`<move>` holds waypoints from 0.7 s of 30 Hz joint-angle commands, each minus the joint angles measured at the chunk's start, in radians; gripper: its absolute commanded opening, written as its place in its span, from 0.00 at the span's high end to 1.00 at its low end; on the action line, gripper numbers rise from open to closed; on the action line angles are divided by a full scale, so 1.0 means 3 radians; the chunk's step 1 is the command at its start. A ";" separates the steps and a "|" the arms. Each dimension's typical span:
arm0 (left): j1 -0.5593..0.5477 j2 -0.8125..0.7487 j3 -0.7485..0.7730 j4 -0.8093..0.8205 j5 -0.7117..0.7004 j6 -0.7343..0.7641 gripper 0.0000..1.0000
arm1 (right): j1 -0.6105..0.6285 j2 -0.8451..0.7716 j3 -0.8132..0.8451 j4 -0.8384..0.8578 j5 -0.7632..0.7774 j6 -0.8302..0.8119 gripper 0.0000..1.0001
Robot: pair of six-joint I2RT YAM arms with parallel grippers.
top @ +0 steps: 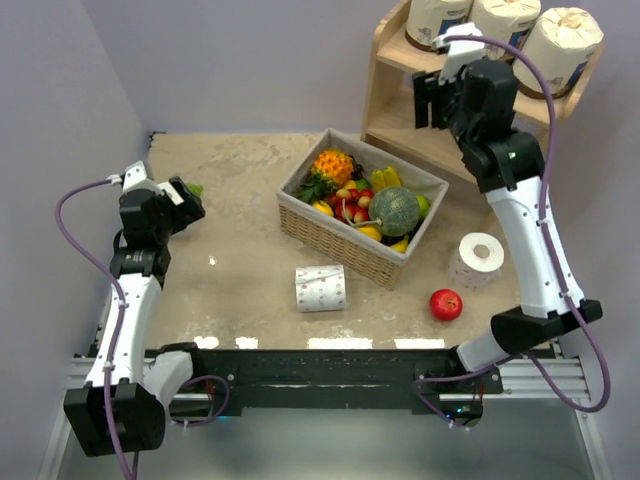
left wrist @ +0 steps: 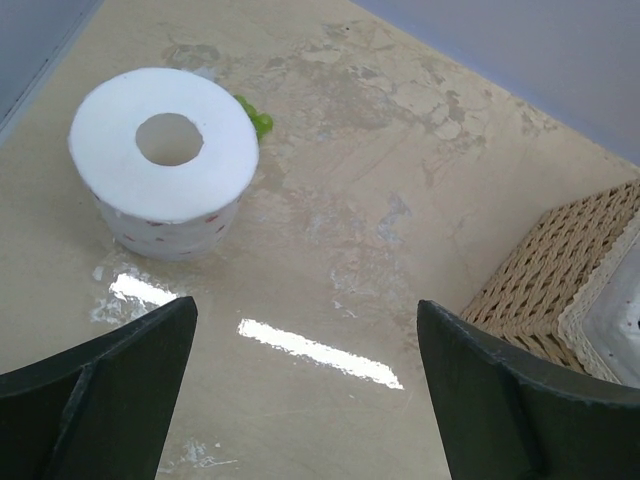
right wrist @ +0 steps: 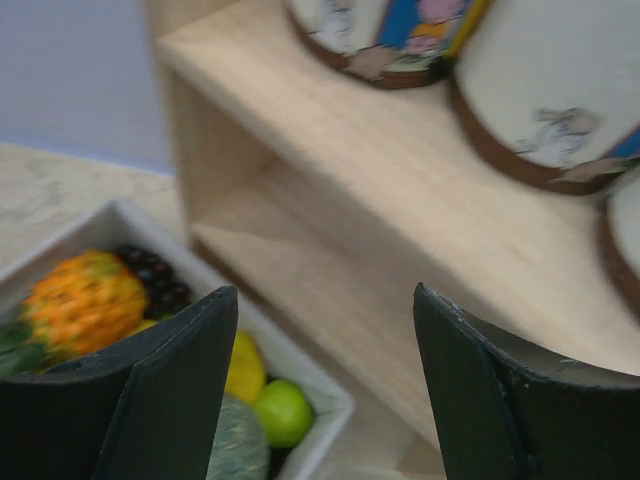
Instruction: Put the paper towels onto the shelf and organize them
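Three cream-wrapped paper towels [top: 505, 15] stand in a row on the top tier of the wooden shelf [top: 386, 80] at the back right. My right gripper [top: 430, 100] hovers open and empty in front of the shelf; its wrist view shows the wrapped paper towels [right wrist: 560, 90] above the shelf board [right wrist: 400, 170]. Of two bare white rolls, one [top: 320, 288] lies on its side mid-table and one [top: 477, 258] stands near the right arm. Another white roll [left wrist: 165, 160] stands upright ahead and left of my open left gripper [left wrist: 305, 302], which is at the table's left [top: 190, 205].
A wicker basket [top: 330, 235] full of fruit sits in the middle, its corner [left wrist: 560, 270] to the right of my left gripper. A red apple [top: 446, 304] lies near the right arm. A small green item [left wrist: 255, 118] lies behind the left roll. Walls close the left and back.
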 commanded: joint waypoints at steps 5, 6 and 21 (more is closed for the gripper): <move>-0.0481 -0.0039 0.0061 0.0042 -0.0006 0.0321 0.04 | 0.0587 -0.0707 -0.1479 0.0347 -0.1339 0.1224 0.30; -0.0539 -0.0049 0.0107 -0.0020 0.0039 0.0321 0.04 | 0.0623 -0.0764 -0.1619 0.0425 -0.1421 0.1280 0.30; -0.1311 -0.0673 -0.1196 0.0843 0.1824 -0.0838 0.08 | 0.0752 -0.1480 -0.2439 0.0963 -0.1330 0.1424 0.25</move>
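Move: The lying paper towel roll is about 30 cm to the left hand's right, 8 cm back and 16 cm below. From the left hand, the standing roll is some 9 cm ahead, 8 cm left, and the fruit basket 13 cm ahead, 40 cm right, both about 15 cm below. From the right hand, the lying roll is some 25 cm left, 17 cm back and 42 cm below. The open left hand swings some 17 cm right and back towards the lying roll; right withdraws left, down, back. ##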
